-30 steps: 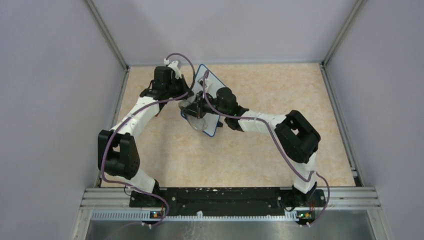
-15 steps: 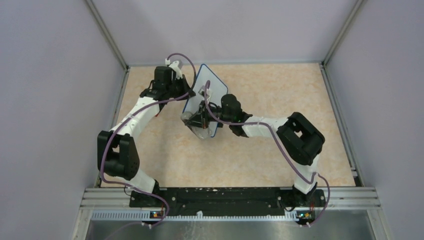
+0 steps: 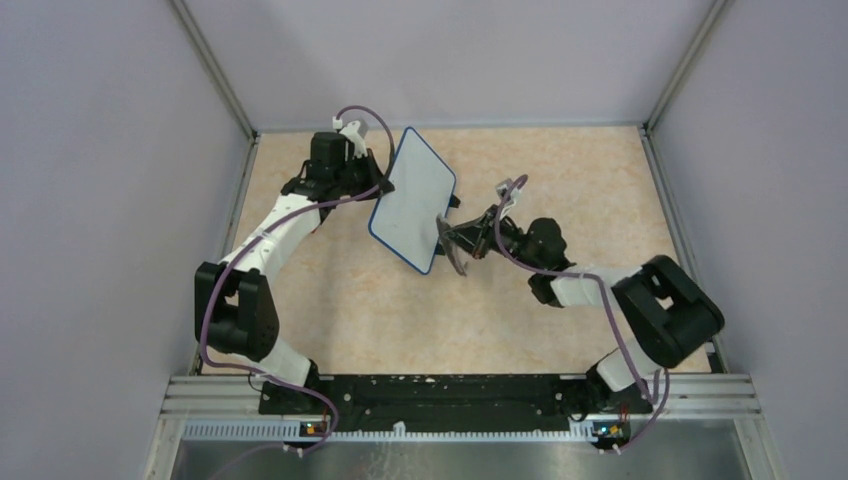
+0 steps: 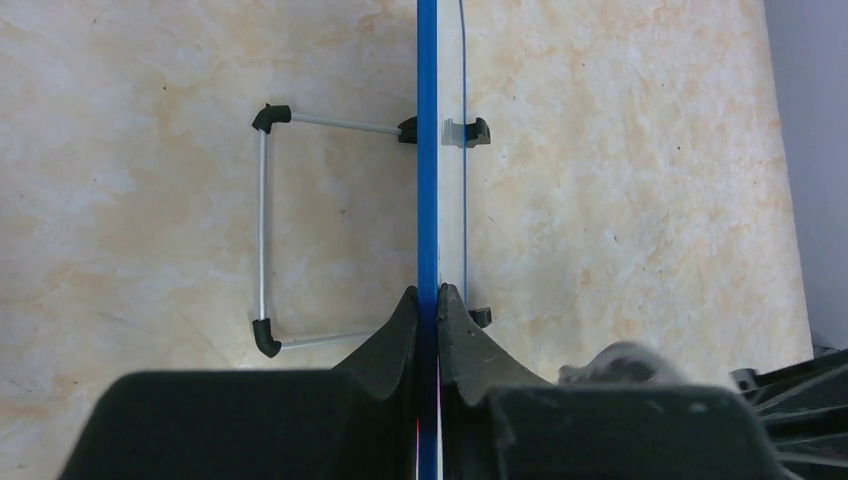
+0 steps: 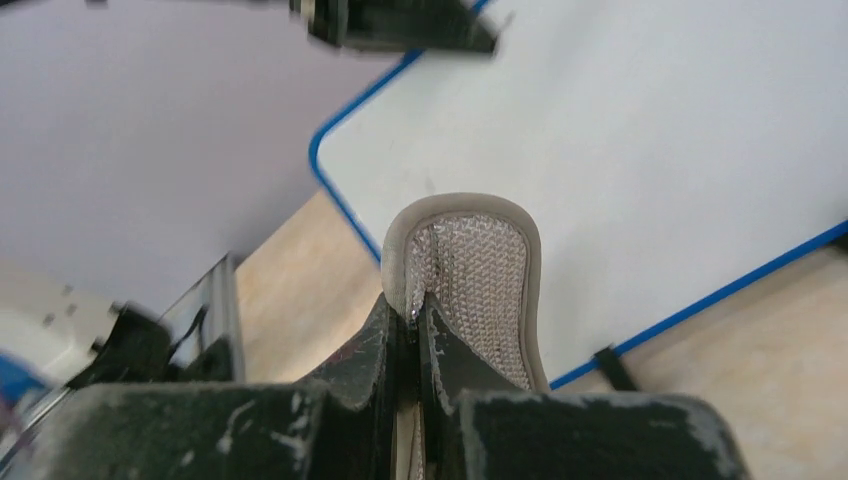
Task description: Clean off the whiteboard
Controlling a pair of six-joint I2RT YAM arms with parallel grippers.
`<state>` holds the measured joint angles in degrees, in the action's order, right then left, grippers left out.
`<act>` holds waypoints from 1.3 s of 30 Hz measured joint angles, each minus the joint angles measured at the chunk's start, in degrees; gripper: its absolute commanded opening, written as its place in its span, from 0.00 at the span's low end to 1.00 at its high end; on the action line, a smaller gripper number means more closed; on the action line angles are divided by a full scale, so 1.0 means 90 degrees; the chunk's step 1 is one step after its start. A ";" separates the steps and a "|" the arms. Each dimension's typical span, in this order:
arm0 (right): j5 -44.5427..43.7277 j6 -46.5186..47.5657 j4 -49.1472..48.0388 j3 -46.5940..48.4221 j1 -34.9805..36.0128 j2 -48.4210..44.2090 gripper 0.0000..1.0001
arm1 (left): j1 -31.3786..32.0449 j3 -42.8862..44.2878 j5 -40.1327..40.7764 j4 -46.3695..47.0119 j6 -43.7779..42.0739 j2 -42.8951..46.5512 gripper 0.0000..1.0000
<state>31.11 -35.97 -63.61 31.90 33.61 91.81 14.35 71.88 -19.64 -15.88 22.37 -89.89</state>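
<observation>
The whiteboard (image 3: 413, 198) is a white board with a blue frame, standing tilted at the back middle of the table; its face shows no writing. My left gripper (image 3: 385, 176) is shut on its top edge; in the left wrist view the blue frame (image 4: 427, 150) runs between the closed fingers (image 4: 400, 330), with the wire stand (image 4: 262, 225) behind it. My right gripper (image 3: 462, 240) is shut on a grey mesh cloth pad (image 5: 470, 275) and holds it just off the board's right lower edge (image 5: 640, 150). The cloth (image 3: 452, 250) hangs beside the board.
The beige marbled tabletop (image 3: 560, 180) is walled by pale panels with metal corner posts (image 3: 215, 65). The arm bases sit on a black rail (image 3: 440, 395) at the near edge.
My right arm has pulled back to the right with the cloth, off the board's face, which it covered before. The board now shows fully and looks tilted about the same as before. The left arm barely moved.
</observation>
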 measured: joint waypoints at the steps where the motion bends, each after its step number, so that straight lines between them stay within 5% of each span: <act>1: -0.0338 0.0131 0.0114 -0.0056 0.0002 -0.0277 0.00 | 0.0000 0.0000 0.0000 0.0000 -0.0002 0.0000 0.00; 4: -0.1438 0.0498 0.0590 -0.0070 0.0005 -0.0911 0.00 | -0.0002 0.0000 -0.0005 0.0000 -0.0002 0.0000 0.03; 11: -0.3400 0.0714 0.1668 -0.0143 -0.0012 -0.1144 0.00 | -0.0012 -0.0039 -0.0119 -0.0155 -0.0073 0.0000 0.37; 15: -0.3713 0.0714 0.1940 -0.0163 -0.0012 -0.1093 0.00 | 0.0007 -0.0192 -0.0172 -0.0391 -0.0165 0.0000 0.62; 24: -0.3808 0.0716 0.2467 -0.0017 -0.0012 -0.0765 0.00 | 0.0007 -0.0340 -0.0165 -0.0483 -0.0328 0.0265 0.97; 37: -0.5064 0.1022 0.6487 0.1625 -0.0270 -0.1037 0.00 | 0.0036 -0.0505 0.0954 -0.0573 -0.0673 0.1362 0.99; 39: -0.5457 0.1105 0.7155 0.1746 -0.0355 -0.1081 0.07 | 0.0036 -0.0510 0.1239 -0.0673 -0.0729 0.1695 0.99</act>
<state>-18.00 -26.02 0.78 47.62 30.41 82.08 14.68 67.29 -8.49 -21.93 15.81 -74.63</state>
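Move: My left hand grips the upper left edge of the whiteboard, whose middle is about 5 cm to its right, 2 cm ahead and 9 cm below; the brick lies some 17 cm left of it, level, 18 cm down. My right hand holds the eraser just off the board's lower right edge: the board's middle is about 10 cm ahead, 8 cm left and 6 cm below, and bare table lies some 20 cm right, 8 cm ahead, 15 cm down. I carry the eraser away from the whiteboard with my right hand, about 15 cm right and 8 cm forward, rising briefly, then sinking over the bare table; I swing the wrist roughly 50 degrees clockwise and tip the fingers down, keeping my pinch. My left hand opens wide, easing back and down off the board's edge, then lifting up and left clear. ##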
